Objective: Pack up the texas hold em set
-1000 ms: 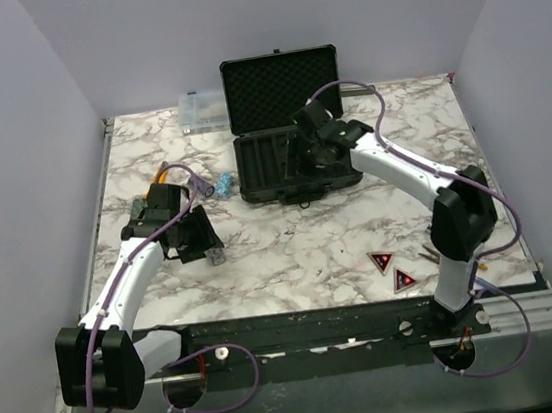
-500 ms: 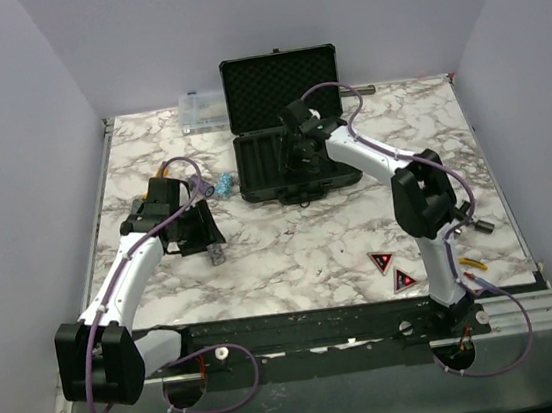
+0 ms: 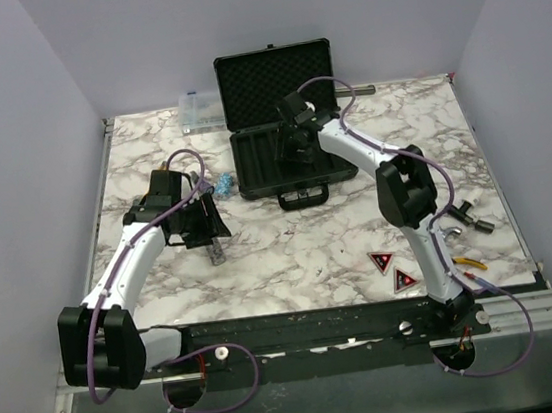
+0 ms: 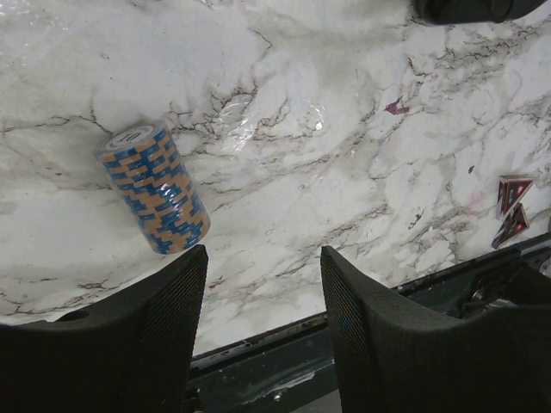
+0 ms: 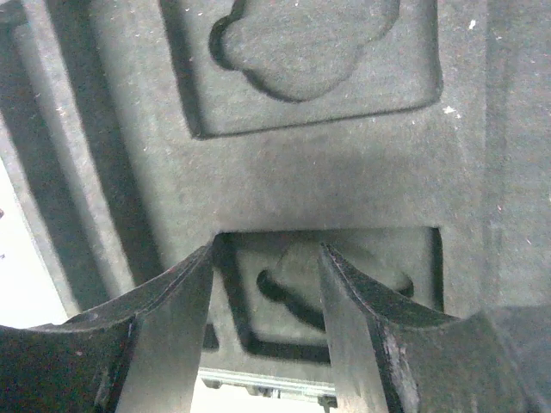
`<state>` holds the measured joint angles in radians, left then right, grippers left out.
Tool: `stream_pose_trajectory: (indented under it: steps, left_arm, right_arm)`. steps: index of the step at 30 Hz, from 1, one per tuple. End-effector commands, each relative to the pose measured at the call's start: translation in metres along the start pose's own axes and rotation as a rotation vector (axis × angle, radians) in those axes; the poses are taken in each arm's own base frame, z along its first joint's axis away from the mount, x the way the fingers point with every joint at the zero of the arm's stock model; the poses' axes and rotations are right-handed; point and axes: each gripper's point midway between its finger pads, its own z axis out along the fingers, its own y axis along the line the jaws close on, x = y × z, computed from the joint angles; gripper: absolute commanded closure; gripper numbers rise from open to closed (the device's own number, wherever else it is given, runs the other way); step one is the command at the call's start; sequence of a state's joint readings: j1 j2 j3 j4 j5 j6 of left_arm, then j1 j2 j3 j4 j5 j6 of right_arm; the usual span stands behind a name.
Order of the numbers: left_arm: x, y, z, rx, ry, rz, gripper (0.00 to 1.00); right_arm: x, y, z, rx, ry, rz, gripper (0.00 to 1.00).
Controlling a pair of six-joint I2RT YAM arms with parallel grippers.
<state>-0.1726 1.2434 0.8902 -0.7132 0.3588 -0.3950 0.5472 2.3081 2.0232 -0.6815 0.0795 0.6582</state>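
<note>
The black briefcase [image 3: 251, 164] lies open at the back centre, its foam lid [image 3: 275, 78] upright. My right gripper [image 3: 295, 152] hovers low over the slotted tray [image 5: 284, 181], open, with only foam recesses between its fingers [image 5: 172, 335]. One blue-and-tan chip stack [image 4: 155, 189] lies tilted on the marble, just ahead and to the left of my open, empty left gripper [image 4: 263, 267]. From above, this stack [image 3: 216, 255] sits beside the left gripper [image 3: 209, 233]. Another blue chip stack [image 3: 224, 183] lies left of the case. Two red-black triangles [image 3: 380, 261] rest near the front right.
A clear plastic organiser box [image 3: 202, 110] stands at the back left. Pliers [image 3: 466, 213] and a yellow-handled tool [image 3: 472, 263] lie by the right arm's base. The case handle [image 3: 300, 196] sticks out toward the front. The table's front rail [image 4: 284, 361] is close below the left gripper.
The right arm folded its elbow inward, and its gripper slid left over the tray with jaws slightly narrower. The left arm shifted a little back and right. The pliers came into view.
</note>
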Motion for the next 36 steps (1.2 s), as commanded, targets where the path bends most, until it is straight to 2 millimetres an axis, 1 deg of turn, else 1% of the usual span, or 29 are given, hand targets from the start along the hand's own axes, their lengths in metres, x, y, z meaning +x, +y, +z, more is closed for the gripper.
stream_pose_trajectory:
  steps: [1, 6, 10, 12, 15, 16, 18, 21, 22, 25, 28, 36]
  left_arm:
    - [-0.012, -0.012, 0.002, 0.058, -0.025, 0.032, 0.43]
    - [-0.01, -0.011, 0.006, 0.058, -0.017, 0.032, 0.43]
    - [-0.009, -0.009, 0.008, 0.058, -0.011, 0.033, 0.43]
    - [-0.008, -0.008, 0.009, 0.054, -0.009, 0.031, 0.43]
    - [-0.006, -0.007, 0.01, 0.054, -0.007, 0.029, 0.43]
    - [-0.006, -0.007, 0.01, 0.055, -0.008, 0.028, 0.43]
    - [-0.004, -0.006, 0.01, 0.055, -0.007, 0.028, 0.43]
    - [-0.001, -0.005, 0.011, 0.057, -0.004, 0.027, 0.43]
    - [0.0, -0.005, 0.011, 0.058, -0.002, 0.026, 0.43]
    - [0.003, -0.004, 0.012, 0.06, 0.006, 0.022, 0.43]
    - [0.004, -0.005, 0.012, 0.063, 0.005, 0.019, 0.43]
    - [0.008, -0.004, 0.012, 0.066, 0.012, 0.003, 0.43]
  right_arm:
    - [0.016, -0.031, 0.049, 0.075, 0.045, -0.032, 0.45]
    - [0.018, -0.031, 0.054, 0.045, 0.049, -0.059, 0.45]
    - [0.026, -0.038, 0.047, 0.051, 0.074, -0.067, 0.45]
    - [0.036, -0.043, 0.041, 0.05, 0.089, -0.057, 0.45]
    - [0.059, -0.053, 0.032, 0.04, 0.128, -0.044, 0.47]
    - [0.064, -0.055, 0.027, 0.036, 0.132, -0.037, 0.47]
    - [0.08, -0.064, 0.022, 0.046, 0.159, -0.019, 0.47]
    - [0.095, -0.075, 0.016, 0.058, 0.173, -0.001, 0.47]
    - [0.105, -0.076, 0.013, 0.044, 0.199, 0.005, 0.47]
    - [0.12, -0.084, 0.006, 0.048, 0.221, 0.021, 0.47]
    - [0.13, -0.091, -0.002, 0.05, 0.225, 0.037, 0.47]
    - [0.163, -0.114, -0.018, 0.068, 0.256, 0.068, 0.47]
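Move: The open case's middle lies some 3 cm ahead, 3 cm right and 2 cm below the right hand, whose half-open fingertips are already at its foam; the front card recess is about 2 cm back and 3 cm right, the case handle 11 cm back and 3 cm right. From the left hand, the blue-and-orange chip stack is about 3 cm ahead, 1 cm left and 7 cm below, and the case's middle roughly 25 cm ahead and 23 cm right. After easing about 1 cm forward and down, the right hand draws back roughly 7.5 cm and 4 cm to its right, dragging the case along with fingertips bearing on the foam at the rear left corner of the front card recess; its left side rolls up some 10 degrees. The left hand, still half open, nudges forward and returns, sinking slightly towards the chip stack. ##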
